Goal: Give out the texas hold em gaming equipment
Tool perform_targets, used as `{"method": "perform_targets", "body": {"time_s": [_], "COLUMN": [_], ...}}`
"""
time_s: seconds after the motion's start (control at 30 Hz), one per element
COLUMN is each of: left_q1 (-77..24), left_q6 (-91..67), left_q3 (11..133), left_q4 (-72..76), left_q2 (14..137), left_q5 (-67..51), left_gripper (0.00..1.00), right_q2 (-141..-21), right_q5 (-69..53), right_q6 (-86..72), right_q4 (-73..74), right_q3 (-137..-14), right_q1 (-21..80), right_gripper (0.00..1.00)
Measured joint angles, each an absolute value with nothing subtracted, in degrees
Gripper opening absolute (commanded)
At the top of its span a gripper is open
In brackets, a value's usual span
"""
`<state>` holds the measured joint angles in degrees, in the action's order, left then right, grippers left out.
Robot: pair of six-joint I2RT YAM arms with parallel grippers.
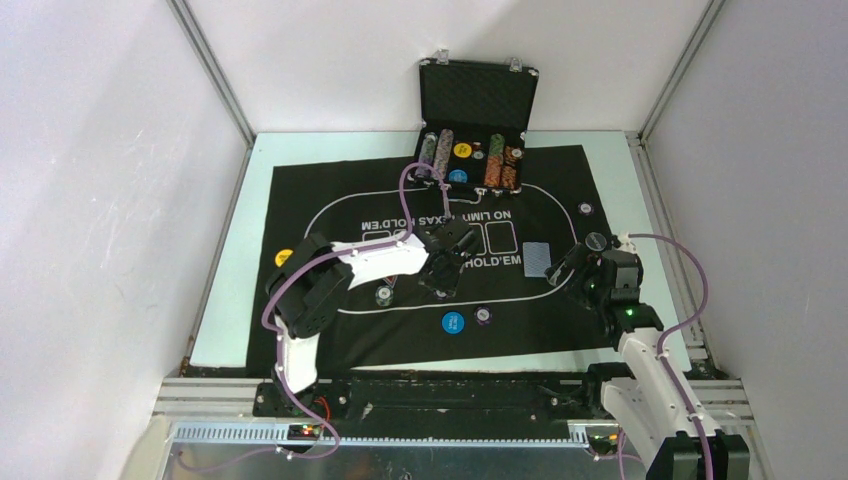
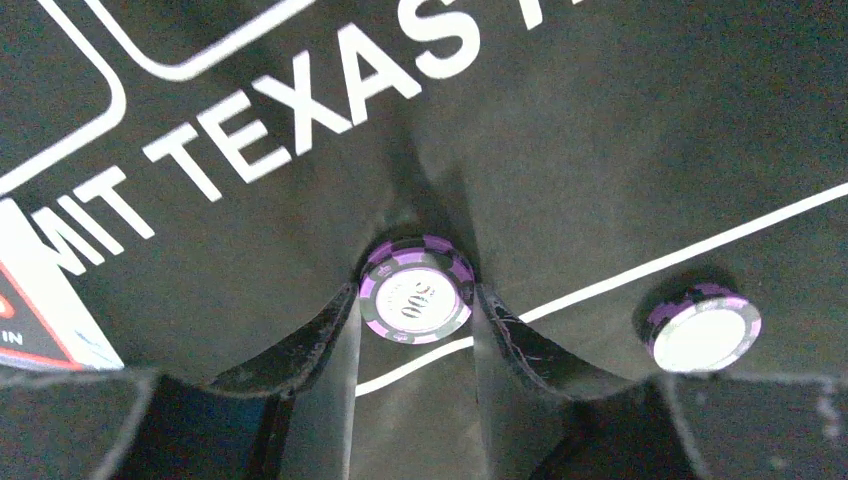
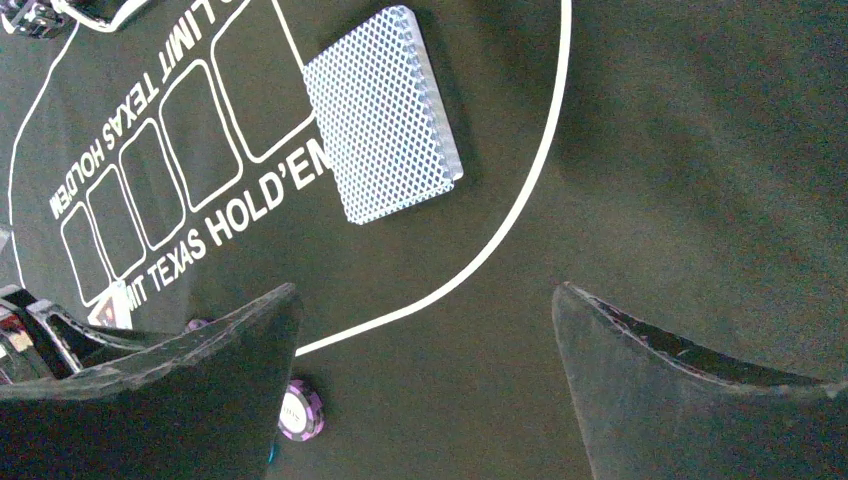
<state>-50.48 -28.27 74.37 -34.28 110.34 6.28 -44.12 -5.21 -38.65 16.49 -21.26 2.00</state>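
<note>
A purple chip (image 2: 417,290) with a white centre sits between my left gripper's (image 2: 415,300) fingertips, which touch its two sides just above the mat's white oval line. In the top view that gripper (image 1: 440,272) hangs over the middle of the mat and hides the chip. A second purple chip (image 2: 703,327) lies to its right, just outside the line (image 1: 483,316). The blue-backed card deck (image 3: 385,115) lies face down inside the oval (image 1: 538,260). My right gripper (image 3: 425,290) stands open and empty beside the deck (image 1: 575,265), with a purple chip (image 3: 300,410) by its left finger.
The black felt mat (image 1: 330,190) covers the table. An open black case (image 1: 478,95) with chip rows stands at the mat's far edge. On the mat lie a yellow button (image 1: 284,257), a blue button (image 1: 452,322), a chip (image 1: 384,295) under the left arm, and a small chip (image 1: 585,209).
</note>
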Motion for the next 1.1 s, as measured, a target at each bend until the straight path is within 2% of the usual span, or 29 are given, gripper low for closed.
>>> {"method": "perform_targets", "body": {"time_s": [0.6, 0.73, 0.93, 1.1], "left_q1": [-49.12, -40.97, -18.92, -3.07], "left_q6": [-30.79, -33.19, -38.81, -40.66], "left_q3": [71.05, 63.20, 49.21, 40.99], "left_q4": [-36.80, -36.27, -34.15, -31.42], "left_q2": [99.48, 91.48, 76.90, 73.41], "left_q5": [6.96, 9.02, 13.43, 14.72], "left_gripper": [0.00, 0.00, 0.00, 0.00], "right_q2": [-43.33, -43.33, -43.66, -44.42], "right_q5": [-5.48, -5.48, -6.09, -6.33], "right_q6": [-38.65, -38.65, -38.63, -38.59], "right_q4": [16.49, 16.47, 16.19, 15.46], "right_q3": [-21.26, -21.26, -21.23, -21.23], "right_q1": [1.96, 1.87, 1.65, 1.50], "right_gripper": [0.99, 1.00, 1.00, 1.00]}}
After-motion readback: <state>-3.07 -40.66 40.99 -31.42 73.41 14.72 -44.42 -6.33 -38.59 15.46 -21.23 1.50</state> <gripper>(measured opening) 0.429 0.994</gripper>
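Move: Over at the mat's left side, the yellow button lies about 37 cm to the left of the left hand and 8 cm ahead, a centimetre or so lower; the left hand already pinches purple chip material over its stack. Between them, the all-in triangle sits some 12 cm left and 5 cm ahead, the black chip stack about 14 cm left and 1 cm back. From the idle right hand the yellow button is roughly 66 cm left, 8 cm ahead and 7 cm below. Keeping its pinch on the purple chip, the left hand eases back about a centimetre while lifting it off the stack, climbs to some 6 cm higher, then sweeps fast to the left, about 31 cm, past the black chips and the all-in triangle towards the yellow button. The wrist swings some 60 degrees counter-clockwise on the way, and the hand sinks about 3 cm at the end, over the left bend of the oval line. ##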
